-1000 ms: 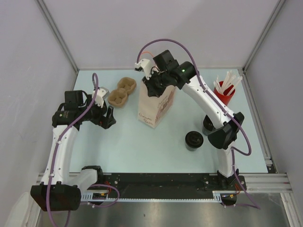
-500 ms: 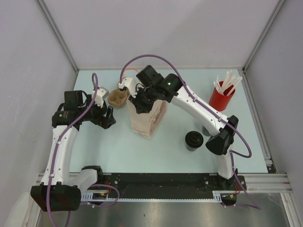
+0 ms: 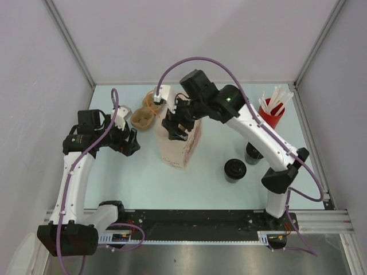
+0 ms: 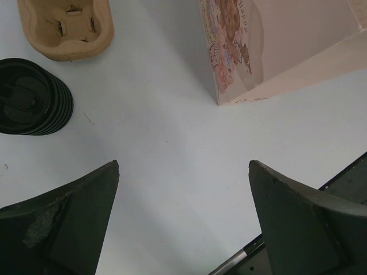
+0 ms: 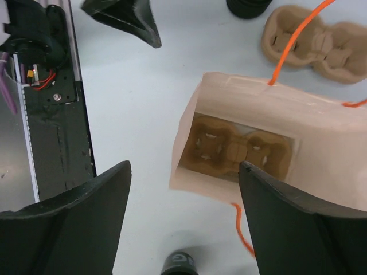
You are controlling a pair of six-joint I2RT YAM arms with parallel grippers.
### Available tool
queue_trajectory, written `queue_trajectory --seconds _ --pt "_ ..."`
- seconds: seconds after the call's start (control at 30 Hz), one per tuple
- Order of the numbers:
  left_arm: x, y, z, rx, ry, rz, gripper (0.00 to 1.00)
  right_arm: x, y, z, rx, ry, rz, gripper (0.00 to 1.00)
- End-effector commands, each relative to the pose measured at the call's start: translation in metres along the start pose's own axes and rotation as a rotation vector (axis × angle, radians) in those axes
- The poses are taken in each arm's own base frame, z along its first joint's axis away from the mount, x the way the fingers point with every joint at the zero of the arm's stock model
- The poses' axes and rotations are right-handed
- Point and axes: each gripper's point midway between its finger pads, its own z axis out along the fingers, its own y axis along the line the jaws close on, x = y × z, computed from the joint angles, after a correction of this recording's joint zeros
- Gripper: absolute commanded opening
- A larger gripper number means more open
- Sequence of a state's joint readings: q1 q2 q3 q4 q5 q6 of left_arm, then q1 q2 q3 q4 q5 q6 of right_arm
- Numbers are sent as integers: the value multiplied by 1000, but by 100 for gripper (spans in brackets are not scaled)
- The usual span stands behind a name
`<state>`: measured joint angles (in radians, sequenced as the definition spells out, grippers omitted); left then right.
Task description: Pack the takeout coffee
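Note:
The takeout coffee (image 3: pixel 234 170), a short black cup with a ringed lid, stands on the table right of the paper bag (image 3: pixel 182 150). My right gripper (image 3: pixel 174 127) hangs open just over the bag's mouth with nothing between its fingers. In the right wrist view the right gripper (image 5: pixel 183 166) frames the near rim of the bag (image 5: pixel 321 132), and a brown cup carrier (image 5: pixel 235 150) lies flat inside. My left gripper (image 3: pixel 133 142) stands open and empty left of the bag. The left wrist view shows the left gripper (image 4: pixel 183 163) over bare table.
A second brown carrier (image 3: pixel 143 116) lies behind the bag. A short ribbed black stack (image 4: pixel 31 97) sits beside that carrier (image 4: pixel 66 26). A taller black cup (image 3: pixel 252 153) and a red cup of white sticks (image 3: pixel 268 116) stand right. The black rail (image 3: pixel 189 220) runs along the near edge.
My right gripper, shut on the bag's top edge, dragged the bag left and nearer, then opened and let it go. The left arm has not moved.

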<state>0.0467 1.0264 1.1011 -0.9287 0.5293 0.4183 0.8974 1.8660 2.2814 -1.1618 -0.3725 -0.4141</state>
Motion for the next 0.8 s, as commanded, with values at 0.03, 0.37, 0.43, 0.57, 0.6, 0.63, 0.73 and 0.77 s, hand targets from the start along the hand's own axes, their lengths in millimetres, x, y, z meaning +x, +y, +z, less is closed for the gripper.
queue_trajectory --seconds 0.03,0.37,0.43,0.57,0.6,0.63,0.73,0.77 --pt "-5 -1 -3 -5 -33 -9 99 -38 17 -100 31 -201 -129 86" --pt "-5 1 -4 -12 -22 -5 100 109 16 -140 108 14 -279 100" --pt "-6 2 -5 -12 -16 -6 99 136 19 -145 129 73 -331 100" --pt "-7 4 -8 -21 0 3 100 183 27 -133 64 179 -233 100" --pt "-6 4 -9 -22 8 4 99 191 26 -130 57 192 -195 100" --pt "-7 5 -11 -27 12 7 99 196 24 -128 55 200 -171 100" --pt "-5 5 -15 -40 25 22 99 218 18 -120 64 232 -105 100" --pt "-4 6 -17 -44 29 32 100 223 15 -116 70 239 -103 100"
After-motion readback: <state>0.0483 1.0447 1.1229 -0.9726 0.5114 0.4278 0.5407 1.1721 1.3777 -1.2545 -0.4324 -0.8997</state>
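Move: The lidded coffee cup stands about 20 cm to the right of the right hand, some 5 cm nearer the base and 28 cm lower. The open bag's middle is 5 cm ahead, 2 cm left and 20 cm below; the black cup stack is 3 cm ahead and 28 cm right, at cup height, and the red straw cup 17 cm ahead and 36 cm right. From the left hand the lidded cup is some 37 cm right, 6 cm back, 17 cm below. Bring the right gripper away from the bag in a fast arc to the right, about 22 cm in all: first up some 9 cm while opening the fingers the rest of the way, then down well below the starting height and a little back, towards the lidded cup. Tip the fingers some 15 degrees further down and stop above the cup without touching it. ##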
